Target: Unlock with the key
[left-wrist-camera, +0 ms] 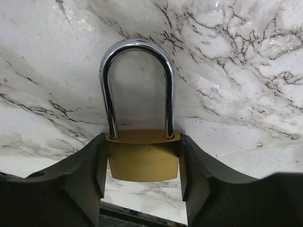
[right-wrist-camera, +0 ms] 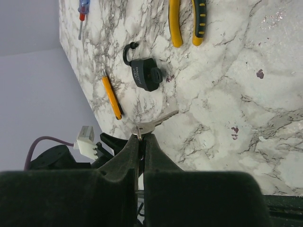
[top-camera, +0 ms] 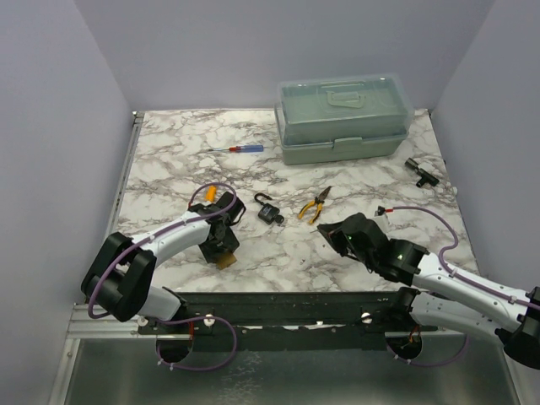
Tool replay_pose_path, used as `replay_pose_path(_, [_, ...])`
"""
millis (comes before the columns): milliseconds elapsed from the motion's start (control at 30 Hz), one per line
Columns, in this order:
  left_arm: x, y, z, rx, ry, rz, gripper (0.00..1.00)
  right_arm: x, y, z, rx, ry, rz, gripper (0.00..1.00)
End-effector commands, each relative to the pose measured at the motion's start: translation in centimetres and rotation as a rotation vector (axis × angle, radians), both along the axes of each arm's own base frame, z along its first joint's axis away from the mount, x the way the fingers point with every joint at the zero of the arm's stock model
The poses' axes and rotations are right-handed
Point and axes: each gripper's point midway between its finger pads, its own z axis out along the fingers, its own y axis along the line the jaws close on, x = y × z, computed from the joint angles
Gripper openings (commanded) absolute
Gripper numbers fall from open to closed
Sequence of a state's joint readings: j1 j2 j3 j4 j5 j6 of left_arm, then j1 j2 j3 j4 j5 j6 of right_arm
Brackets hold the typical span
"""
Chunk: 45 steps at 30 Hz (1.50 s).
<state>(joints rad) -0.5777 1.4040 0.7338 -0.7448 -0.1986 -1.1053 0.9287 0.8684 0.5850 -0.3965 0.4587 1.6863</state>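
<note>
A brass padlock (left-wrist-camera: pixel 142 158) with a tall silver shackle lies on the marble table, and it sits between the fingers of my left gripper (left-wrist-camera: pixel 141 176). Both pads press against the sides of its body. From above, that padlock (top-camera: pixel 225 261) shows as a gold patch under my left gripper (top-camera: pixel 221 250) at the near left. My right gripper (right-wrist-camera: pixel 142 138) is shut on the ring of the small silver key (right-wrist-camera: pixel 156 124), whose blade sticks out to the right above the table. In the top view my right gripper (top-camera: pixel 329 228) hovers near the table's middle.
A small black padlock (top-camera: pixel 269 213) lies mid-table with yellow-handled pliers (top-camera: pixel 315 205) just to its right. A red-and-blue screwdriver (top-camera: pixel 240 149) lies further back, beside a green toolbox (top-camera: pixel 344 118). A black part (top-camera: pixel 419 171) sits at the right edge.
</note>
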Motion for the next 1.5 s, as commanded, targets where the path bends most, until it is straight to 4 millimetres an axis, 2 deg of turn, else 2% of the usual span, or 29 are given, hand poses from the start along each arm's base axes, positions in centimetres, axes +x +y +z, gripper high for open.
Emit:
replay_pose_path(0, [-0.8, -0.7, -2.0, -0.034, 0.051, -0.012, 0.47, 0.2, -1.4, -0.5, -0.036, -0.011, -0.052, 0.0])
replay_pose_path(167, [-0.7, -1.8, -2.3, -0.079, 0.062, -0.059, 0.29, 0.1, -1.7, -0.7, -0.044, -0.008, -0.061, 0.0])
replay_pose_path(300, [-0.3, -3.3, -1.8, -0.151, 0.058, -0.107, 0.0, 0.0, -1.9, -1.0, -0.05, -0.003, -0.066, 0.0])
replay_pose_path(533, [0.8, -5.6, 0.8, -0.271, 0.004, -0.116, 0.0, 0.5, -2.1, -1.2, -0.079, -0.038, -0.064, 0.0])
replay_pose_path(733, [1.4, -7.0, 2.5, -0.376, -0.008, 0.034, 0.0, 1.4, -2.1, -0.2, -0.1, -0.128, -0.059, 0.0])
replay_pose_path(1133, [3.7, -10.4, 7.9, -0.627, -0.09, 0.201, 0.0, 2.9, 0.0, 3.2, -0.028, -0.368, 0.016, 0.0])
replay_pose_path(1300, [4.3, -12.0, 9.4, -0.737, -0.064, 0.257, 0.0, 3.4, 1.2, 5.6, -0.012, -0.463, 0.056, 0.0])
replay_pose_path(1467, [5.5, -13.4, 11.4, -0.82, -0.03, 0.258, 0.0, 3.7, 1.5, 7.4, -0.039, -0.538, 0.076, 0.0])
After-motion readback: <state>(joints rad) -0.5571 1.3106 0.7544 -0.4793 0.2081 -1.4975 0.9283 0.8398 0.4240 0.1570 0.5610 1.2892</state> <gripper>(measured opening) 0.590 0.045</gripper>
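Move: My left fingers are already shut on the brass padlock's body at the table; the key in my right hand, where the lock is headed, is about 23 cm to the right, 3 cm ahead and 13 cm higher. From my left hand, the black padlock lies some 12 cm right and 13 cm ahead, and the pliers 24 cm right and 16 ahead. From my right hand, the brass padlock is 23 cm left, 3 back and 13 below. Keeping my pinch on the brass padlock's body, I carry it about 10 cm right towards the key, lifting it 7 cm and easing a little forward, as my left wrist rolls some 35 degrees so its fingers swing to point rightward. My right hand keeps the key, dips slightly, then rises about 4 cm and goes 3 cm forward, tipping its fingers up towards level. ##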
